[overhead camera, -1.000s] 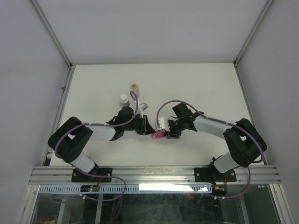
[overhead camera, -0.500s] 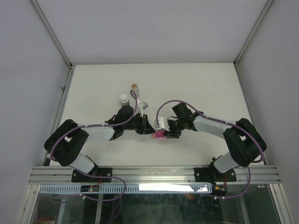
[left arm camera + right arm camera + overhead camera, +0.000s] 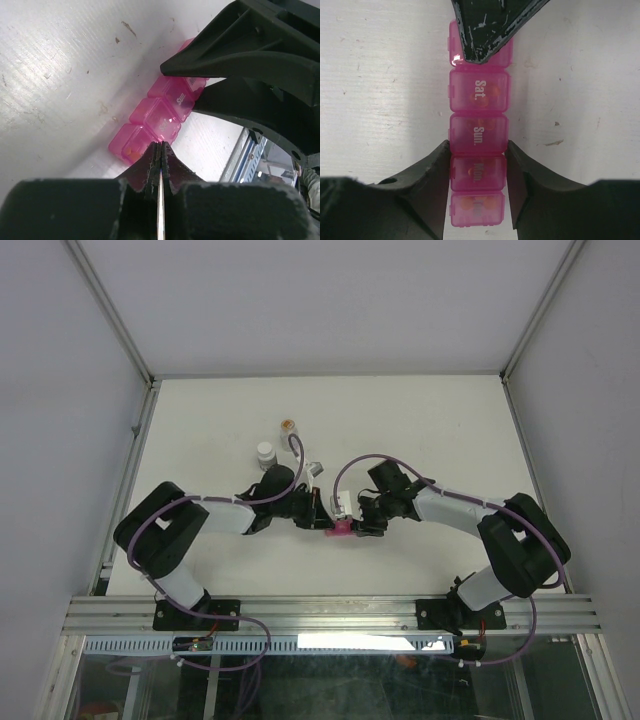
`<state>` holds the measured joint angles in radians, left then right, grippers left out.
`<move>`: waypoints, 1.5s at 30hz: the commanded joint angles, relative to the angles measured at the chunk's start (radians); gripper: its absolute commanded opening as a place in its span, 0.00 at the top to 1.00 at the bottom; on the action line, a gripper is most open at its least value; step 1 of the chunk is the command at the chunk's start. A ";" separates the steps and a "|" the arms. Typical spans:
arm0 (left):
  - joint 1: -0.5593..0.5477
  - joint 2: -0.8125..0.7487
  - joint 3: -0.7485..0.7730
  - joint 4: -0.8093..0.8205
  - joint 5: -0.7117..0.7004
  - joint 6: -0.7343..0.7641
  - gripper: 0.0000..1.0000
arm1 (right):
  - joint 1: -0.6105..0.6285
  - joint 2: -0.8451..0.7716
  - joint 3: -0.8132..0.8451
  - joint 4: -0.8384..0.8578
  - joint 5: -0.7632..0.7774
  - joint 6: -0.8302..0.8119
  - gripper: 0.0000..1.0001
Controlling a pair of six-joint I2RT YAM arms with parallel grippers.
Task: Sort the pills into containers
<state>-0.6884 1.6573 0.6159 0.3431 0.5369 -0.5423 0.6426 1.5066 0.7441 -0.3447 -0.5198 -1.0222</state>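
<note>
The containers are one pink translucent pill-organiser strip lying flat on the white table, lids up, marked Sat., Sun., Mon. Orange pills show through the lids. My right gripper is shut on the strip, its fingers pressed against both long sides at the Sun.–Mon. boxes. My left gripper is shut with nothing between its jaws, and its tip rests over the strip's far end box. In the top view the strip sits between the left gripper and the right gripper.
A white-capped white bottle and a small clear bottle with orange contents stand behind the left arm. The small grey object near them is my left wrist camera. White walls enclose the table on three sides.
The left arm has moved only slightly and its jaws have closed. The right gripper and the strip have stayed put.
</note>
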 commanded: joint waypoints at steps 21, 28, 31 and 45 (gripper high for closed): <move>-0.007 -0.811 -0.376 0.021 -0.402 -0.044 0.32 | -0.066 -0.002 0.041 -0.012 -0.021 0.096 0.56; -0.007 -0.865 -0.344 -0.037 -0.391 -0.044 0.01 | -0.176 0.013 0.083 0.060 0.110 0.279 0.56; -0.008 -0.888 -0.317 -0.062 -0.393 -0.053 0.01 | -0.230 0.040 0.098 0.119 0.249 0.387 0.55; 0.056 -0.841 0.135 -0.224 -0.362 0.002 0.01 | -0.486 -0.322 0.153 0.105 0.260 0.446 0.00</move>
<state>-0.6621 0.8360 0.5426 0.1333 0.1371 -0.5690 0.2352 1.4509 0.8486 -0.2684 -0.2443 -0.5869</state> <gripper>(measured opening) 0.990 0.993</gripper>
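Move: The closed left fingertips are down on the lid at the left end of the pink pill organizer, whose middle lies about 6 cm to the left hand's right, level ahead and 1 cm below. The right fingers straddle the organizer, its middle some 2 cm left; the bare spot it goes to is roughly 11 cm ahead and 7 cm right. From the left hand the white bottle stands about 16 cm ahead and 16 left, the clear bottle 21 ahead and 11 left. The left fingertips lift off the organizer's end lid; that hand rises, swings left, dips briefly and climbs again, ending about 19 cm up and 7 left, opening wide and tilting its fingers up. The right hand first holds the organizer still, then takes it low and level forward and right while turning some 40 degrees clockwise, opens to let go, keeps on that way and starts to rise. ##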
